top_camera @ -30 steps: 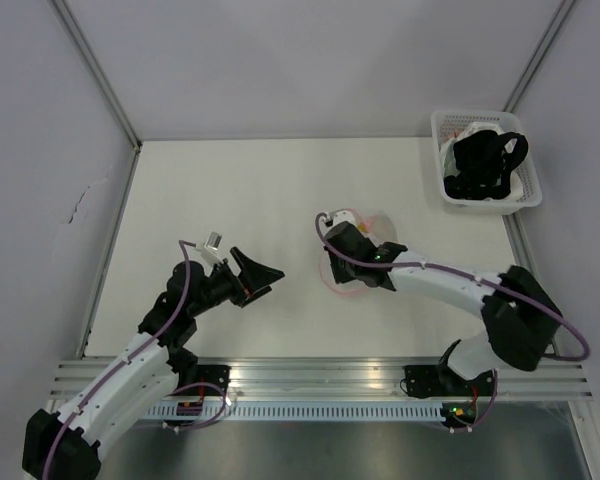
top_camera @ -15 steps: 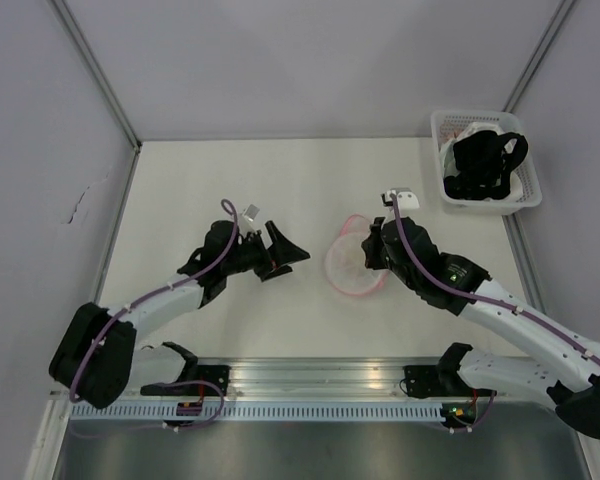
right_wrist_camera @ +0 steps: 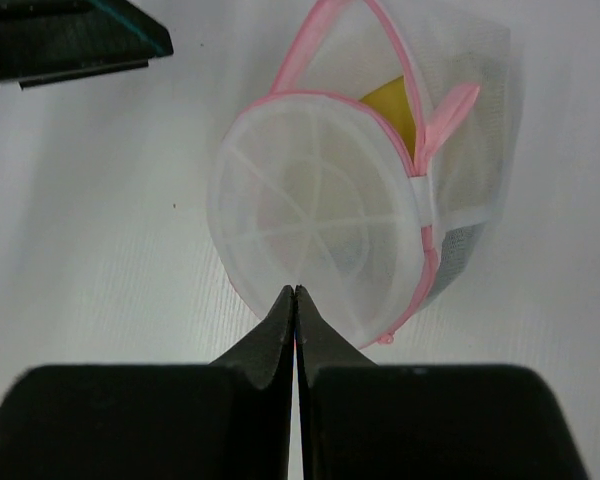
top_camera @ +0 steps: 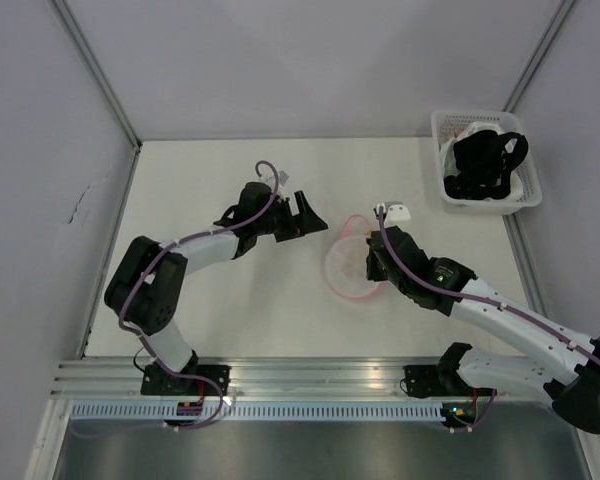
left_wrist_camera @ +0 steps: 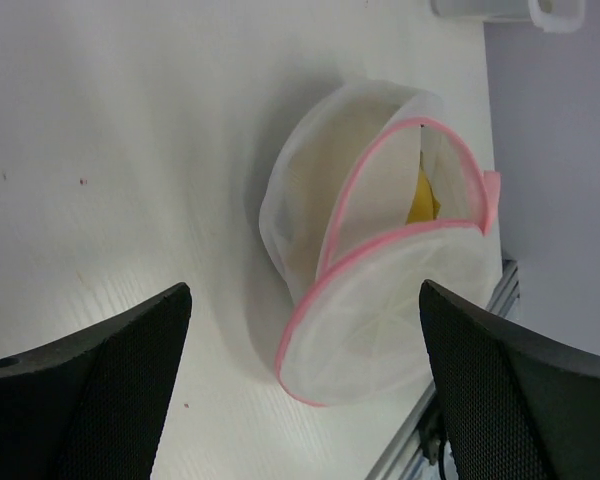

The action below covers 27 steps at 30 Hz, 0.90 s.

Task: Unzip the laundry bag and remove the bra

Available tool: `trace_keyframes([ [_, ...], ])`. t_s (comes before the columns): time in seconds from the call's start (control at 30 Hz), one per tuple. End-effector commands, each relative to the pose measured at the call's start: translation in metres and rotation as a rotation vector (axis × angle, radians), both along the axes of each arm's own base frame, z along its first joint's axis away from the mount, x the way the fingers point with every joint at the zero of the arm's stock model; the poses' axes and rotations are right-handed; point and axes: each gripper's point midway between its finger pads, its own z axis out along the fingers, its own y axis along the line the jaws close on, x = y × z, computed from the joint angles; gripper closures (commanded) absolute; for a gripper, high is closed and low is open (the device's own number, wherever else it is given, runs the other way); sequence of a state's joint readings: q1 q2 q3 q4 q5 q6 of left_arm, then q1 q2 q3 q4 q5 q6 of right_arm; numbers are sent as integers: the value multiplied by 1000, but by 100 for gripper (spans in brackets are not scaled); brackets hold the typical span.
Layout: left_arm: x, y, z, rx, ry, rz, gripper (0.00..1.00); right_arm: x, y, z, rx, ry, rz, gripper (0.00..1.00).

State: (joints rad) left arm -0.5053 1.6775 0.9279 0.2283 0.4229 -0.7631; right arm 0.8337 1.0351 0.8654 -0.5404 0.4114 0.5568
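The laundry bag [top_camera: 346,270] lies mid-table, its pink-trimmed round lid unzipped and swung open. The left wrist view shows the bag [left_wrist_camera: 305,190] with the yellow bra [left_wrist_camera: 423,195] inside the gap. The right wrist view also shows the bag [right_wrist_camera: 320,215] and the bra [right_wrist_camera: 388,105]. My right gripper [top_camera: 371,266] is shut, its tips [right_wrist_camera: 296,290] above the lid. My left gripper [top_camera: 310,215] is open wide and empty, left of the bag and apart from it, with the bag between its spread fingers in the left wrist view [left_wrist_camera: 305,290].
A white plastic basket [top_camera: 443,185] holding a black strappy garment [top_camera: 488,160] stands at the back right corner. A metal rail [top_camera: 310,378] runs along the near table edge. Grey walls close in the left, back and right sides.
My left gripper has swung down and right, toward the bag. My right gripper rose and moved a little right, and the lid now stands open.
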Motion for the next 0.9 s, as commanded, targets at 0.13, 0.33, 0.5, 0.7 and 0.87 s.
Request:
trace_keyframes([
  [0.13, 32, -35, 8, 43, -222, -224, 4, -5, -1, 2, 35, 3, 5, 99],
  [0.33, 29, -65, -13, 4, -223, -398, 6, -8, -1, 1, 38, 11, 12, 100],
  [0.5, 19, -89, -21, -31, -255, -524, 7, -8, -3, -1, 29, 11, 8, 99],
  [0.7, 16, -97, -26, -62, -232, -558, 35, -9, -4, -6, 28, 20, 8, 100],
  [0.87, 10, -98, -30, -67, -218, -563, 75, -9, -7, -7, 26, 21, 2, 99],
])
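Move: The near-left part of the laundry bag's pink-edged mouth lies about 9 cm to the left hand's right, nearly level in reach (1 cm ahead) and 5 cm lower. The yellow cloth inside is roughly 13 cm right, 2 cm back and 7 cm below. The round mesh lid's middle is some 10 cm right, 11 cm back and 8 cm down. From the right hand, that part of the edge is about 10 cm ahead, 4 cm left and 9 cm below. The left hand's fingers, wide open at first, close around the pink edge of the bag's mouth and seem to begin pinching it, still a little apart at the end. To get there the hand sweeps about 9 cm right, swinging out some 4 cm forward and then back again, while sinking 4 to 5 cm and turning roughly 30 degrees clockwise. ##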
